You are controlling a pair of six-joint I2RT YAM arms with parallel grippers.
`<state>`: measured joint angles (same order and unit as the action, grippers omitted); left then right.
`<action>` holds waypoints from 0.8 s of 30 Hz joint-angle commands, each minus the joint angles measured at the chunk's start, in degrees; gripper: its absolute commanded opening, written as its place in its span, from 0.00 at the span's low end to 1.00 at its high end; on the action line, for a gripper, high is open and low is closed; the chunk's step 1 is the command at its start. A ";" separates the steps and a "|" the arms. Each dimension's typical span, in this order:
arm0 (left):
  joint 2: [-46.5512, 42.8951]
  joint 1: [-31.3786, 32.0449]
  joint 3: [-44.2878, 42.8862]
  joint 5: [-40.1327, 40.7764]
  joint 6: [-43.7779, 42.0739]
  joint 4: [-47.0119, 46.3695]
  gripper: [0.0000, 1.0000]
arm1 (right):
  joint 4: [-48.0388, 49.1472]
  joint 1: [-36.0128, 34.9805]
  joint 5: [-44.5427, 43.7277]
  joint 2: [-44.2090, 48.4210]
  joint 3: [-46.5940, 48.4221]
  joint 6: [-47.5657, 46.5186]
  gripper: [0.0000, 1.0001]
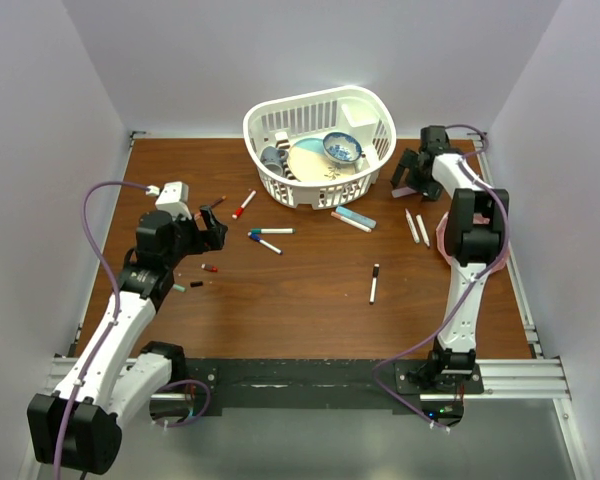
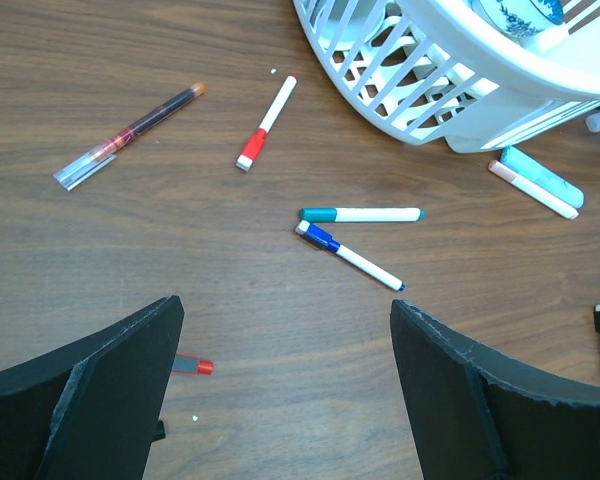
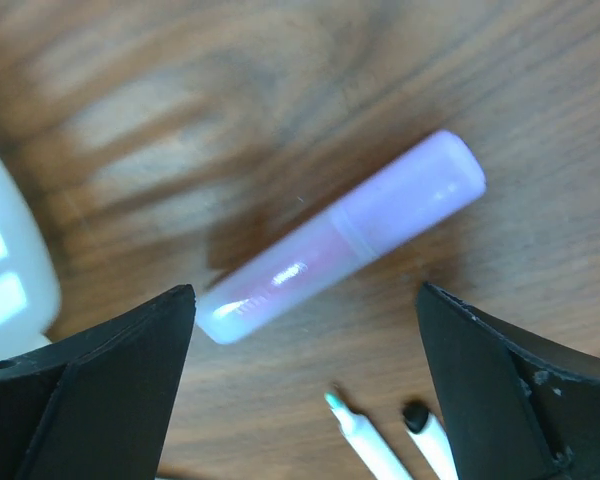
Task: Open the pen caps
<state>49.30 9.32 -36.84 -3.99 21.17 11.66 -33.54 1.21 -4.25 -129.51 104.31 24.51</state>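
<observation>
My left gripper (image 2: 285,330) is open above bare wood, and a loose red pen cap (image 2: 193,366) lies beside its left finger. Ahead lie a red-capped marker (image 2: 265,122), a teal-capped marker (image 2: 360,214) and a blue-capped marker (image 2: 348,255). More loose caps, green (image 1: 179,287) and black (image 1: 196,284), lie near the left arm. My right gripper (image 3: 305,295) is open over a blurred pink pen with a lilac cap (image 3: 340,235), which lies just past the fingertips. Two uncapped markers show a green tip (image 3: 335,403) and a black tip (image 3: 415,415).
A white basket (image 1: 280,190) with dishes stands at the back centre. Pink and teal highlighters (image 1: 352,217) lie in front of it. A black-capped marker (image 1: 374,283) lies mid-table, and a clear pen with an orange tip (image 2: 130,135) lies at the far left.
</observation>
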 commanded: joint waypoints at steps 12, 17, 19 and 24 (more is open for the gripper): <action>0.27 -0.71 -0.16 0.65 -1.57 -1.47 0.90 | 1.28 -0.77 -7.17 -5.13 4.58 0.99 0.61; 0.18 -0.80 -0.16 0.74 -1.57 -1.46 0.90 | 2.07 -0.77 -11.03 -5.66 5.37 -2.89 0.41; 0.27 -0.80 -0.16 0.65 -1.57 -1.47 0.90 | 2.34 -0.77 -11.31 -6.10 5.73 -5.08 0.36; 0.10 -0.80 -0.16 0.21 -1.57 -1.64 0.90 | 5.50 -0.69 -7.80 -6.36 6.16 -15.69 0.28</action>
<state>49.67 9.02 -36.84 -3.95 21.17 11.66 -31.70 0.73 -13.47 -133.75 109.08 18.39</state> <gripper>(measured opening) 0.901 0.321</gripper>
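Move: The pink highlighter lies just under the open right fingers, its middle about 2 cm ahead, 2 cm to the right and 1 cm below. The teal-tipped pen is some 9 cm back and 2 cm right, and the black-ended pen 10 cm back and 5 cm right. The white basket's middle is roughly 26 cm left and 10 cm ahead. From the left hand, the highlighter is about 23 cm ahead, 53 cm right and 16 cm below. The right hand eases some 3 cm right and 2 cm forward, closing its fingers to pinch the pink highlighter mid-length. ##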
